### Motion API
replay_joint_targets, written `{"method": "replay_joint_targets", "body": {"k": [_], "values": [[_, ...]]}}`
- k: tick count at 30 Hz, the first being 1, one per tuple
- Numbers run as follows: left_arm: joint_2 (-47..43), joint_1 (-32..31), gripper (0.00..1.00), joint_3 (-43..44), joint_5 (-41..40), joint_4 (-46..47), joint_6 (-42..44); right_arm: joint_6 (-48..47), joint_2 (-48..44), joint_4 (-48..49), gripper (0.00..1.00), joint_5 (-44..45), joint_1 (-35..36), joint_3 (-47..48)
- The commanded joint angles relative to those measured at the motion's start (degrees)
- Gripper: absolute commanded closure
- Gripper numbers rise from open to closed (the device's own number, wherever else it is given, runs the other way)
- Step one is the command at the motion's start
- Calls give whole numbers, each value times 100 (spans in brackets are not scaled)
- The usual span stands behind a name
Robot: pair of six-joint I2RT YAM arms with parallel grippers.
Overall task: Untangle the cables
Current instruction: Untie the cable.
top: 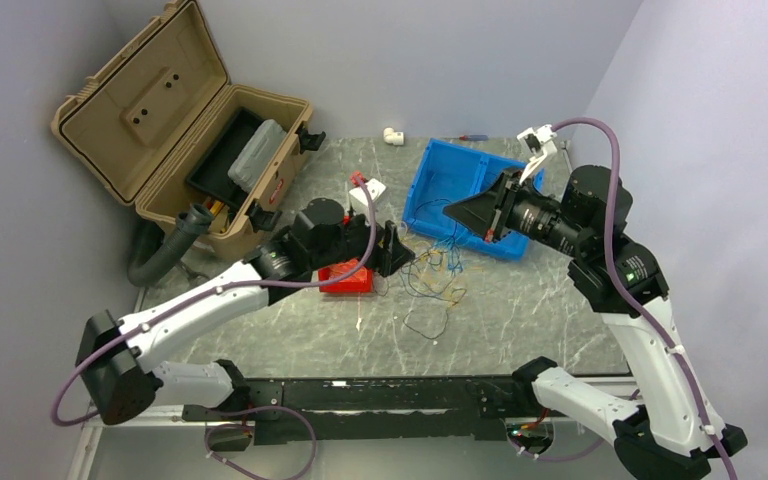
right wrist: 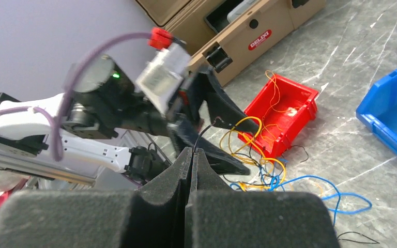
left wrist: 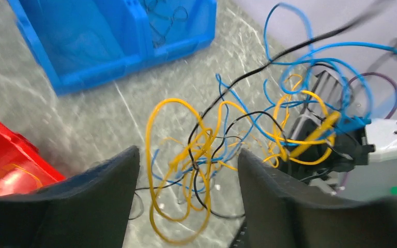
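The cables (left wrist: 196, 155) are a loose tangle of thin yellow, blue and black wires, lifted partly off the table between the two arms (top: 438, 268). My left gripper (left wrist: 188, 152) is open, and yellow and black loops hang in the gap between its fingers without being pinched. It reaches in from the left, just past the red bin (top: 407, 257). My right gripper (right wrist: 193, 151) is shut on a thin black cable (right wrist: 207, 129) that comes out of its fingertips. It hovers above the tangle, in front of the blue bin (top: 450, 210).
A small red bin (top: 348, 277) with a yellow wire in it lies beside the left gripper. A blue bin (top: 430, 185) holding a few wires stands behind the tangle. An open tan toolbox (top: 170, 120) fills the back left. More loose wire (top: 428, 322) lies nearer the front.
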Motion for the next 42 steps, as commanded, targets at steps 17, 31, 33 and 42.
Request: {"method": "replay_joint_targets", "body": {"k": [17, 31, 33, 42], "values": [[188, -17, 100, -1923, -369, 552, -1073, -895, -257, -426, 100, 5184, -12, 2124], [-2642, 126, 100, -1761, -2646, -2080, -1067, -1298, -813, -437, 100, 8221, -11, 747], [-2862, 150, 100, -1678, -2758, -2221, -1092, -1301, -870, -450, 100, 8361, -9, 556], [-2451, 151, 100, -1206, -1361, -1875, -431, -1268, -1092, -259, 100, 6014, -12, 268]]}}
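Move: The yellow cable loops hang almost between the open left fingers, about 4 cm below that hand, 1 cm ahead and 2 cm to its right. The red box lies some 6 cm ahead and 11 cm to the left of the left hand, the blue bin about 20 cm ahead and 15 cm right, both 25 cm below. From the right hand, still pinching the black cable, the loops are roughly 4 cm ahead, 5 cm left and 18 cm below; the blue bin is about 24 cm ahead and 9 cm right. The left fingers shut on the yellow loops as the hand drops about 13 cm, tipping down; then, grip kept, it climbs and sweeps left, turning some 25 degrees counter-clockwise, and sinks slightly at the end beside the red box. Meanwhile the shut right hand rises about 6 cm, swings some 22 cm right, away from the loops, turning about 65 degrees clockwise, and settles lower again. ##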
